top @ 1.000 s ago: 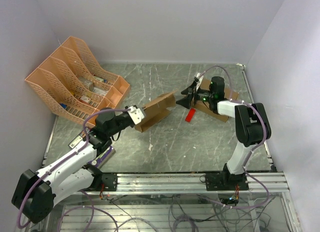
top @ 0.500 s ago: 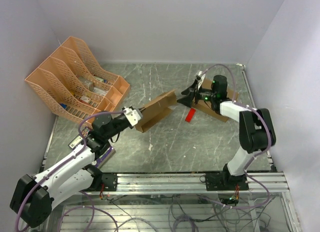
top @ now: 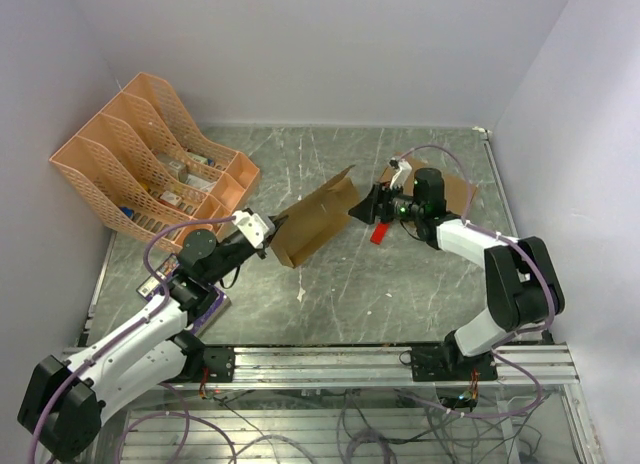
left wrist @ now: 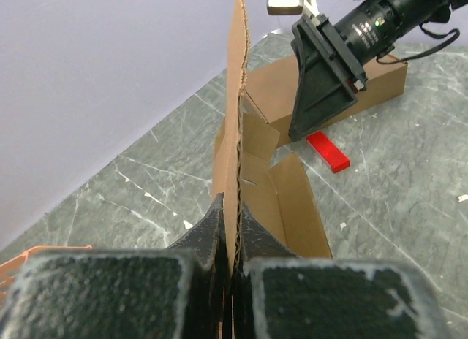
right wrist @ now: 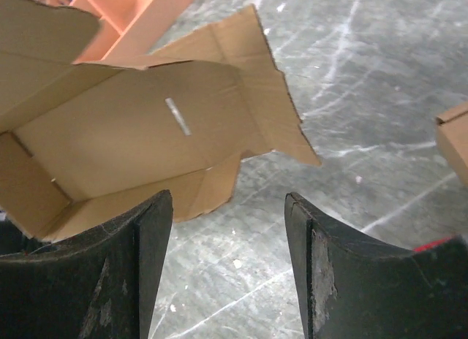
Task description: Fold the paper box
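The paper box [top: 315, 219] is a brown, half-formed cardboard piece with loose flaps, tilted up off the table. My left gripper [top: 268, 229] is shut on its near wall; in the left wrist view the cardboard [left wrist: 235, 134] stands edge-on between the pinched fingers [left wrist: 232, 222]. My right gripper [top: 365, 209] hovers just right of the box's far flaps, open, with only tabletop between its fingers [right wrist: 228, 207]. The right wrist view looks into the box's open inside [right wrist: 131, 134], whose pointed flap hangs just ahead of the fingertips.
A larger brown cardboard box [top: 455, 192] lies behind the right arm. A small red piece [top: 379, 232] lies on the table beneath the right gripper. An orange file rack [top: 150, 154] stands at the back left. Purple walls close in the marbled table.
The left arm has raised and tilted the paper box toward the right. The right gripper has moved toward the front and turned, and its fingers have narrowed.
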Available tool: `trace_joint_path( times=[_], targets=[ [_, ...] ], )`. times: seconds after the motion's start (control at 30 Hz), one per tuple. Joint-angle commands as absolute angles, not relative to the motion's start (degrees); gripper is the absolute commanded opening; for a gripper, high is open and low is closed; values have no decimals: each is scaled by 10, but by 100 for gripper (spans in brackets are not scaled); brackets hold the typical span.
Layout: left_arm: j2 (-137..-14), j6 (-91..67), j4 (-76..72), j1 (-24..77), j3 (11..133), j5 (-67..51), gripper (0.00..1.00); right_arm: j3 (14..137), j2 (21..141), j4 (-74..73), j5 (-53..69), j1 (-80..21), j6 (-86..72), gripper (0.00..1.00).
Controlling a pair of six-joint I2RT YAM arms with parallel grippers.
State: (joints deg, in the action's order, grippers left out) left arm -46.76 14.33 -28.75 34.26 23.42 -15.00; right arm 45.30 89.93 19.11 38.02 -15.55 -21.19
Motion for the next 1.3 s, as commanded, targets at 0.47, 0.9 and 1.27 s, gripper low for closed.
trace_joint_path(
  times=[0.47, 0.9, 1.27],
  targets=[
    [-500, 89, -354, 346, 238, -145, 7, 471, 917, 169, 317, -207, -196, 30],
    [-538, 69, -353, 346, 253, -128, 7, 471, 876, 104, 225, -302, -39, 9],
    [-537, 69, -352, 346, 240, -124, 7, 511, 860, 32, 318, -280, 11, 10]
  ],
)
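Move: The near side panel of the paper box, which hangs from the left hand's grip, has its middle about 8 cm to the right hand's left, 6 cm back and 3 cm below. The red block lies on the table some 5 cm to that hand's right, 3 cm back and 12 cm below; the closed carton's middle is about 17 cm right, 5 cm ahead and 10 cm below. From the left hand the panel is about 4 cm ahead, 9 cm right and 15 cm below. The paper box's near side panel is approached by the right hand, which dips, rises a little and sinks again while swinging about 5 cm left and 5 cm back, ending some 4 cm lower; it rolls its left side down, turns slightly counter-clockwise and shuts its half-open fingers on nothing beside the panel. The left hand keeps its pinch on the box's edge, lowering it about 3 cm and tipping slightly down. ##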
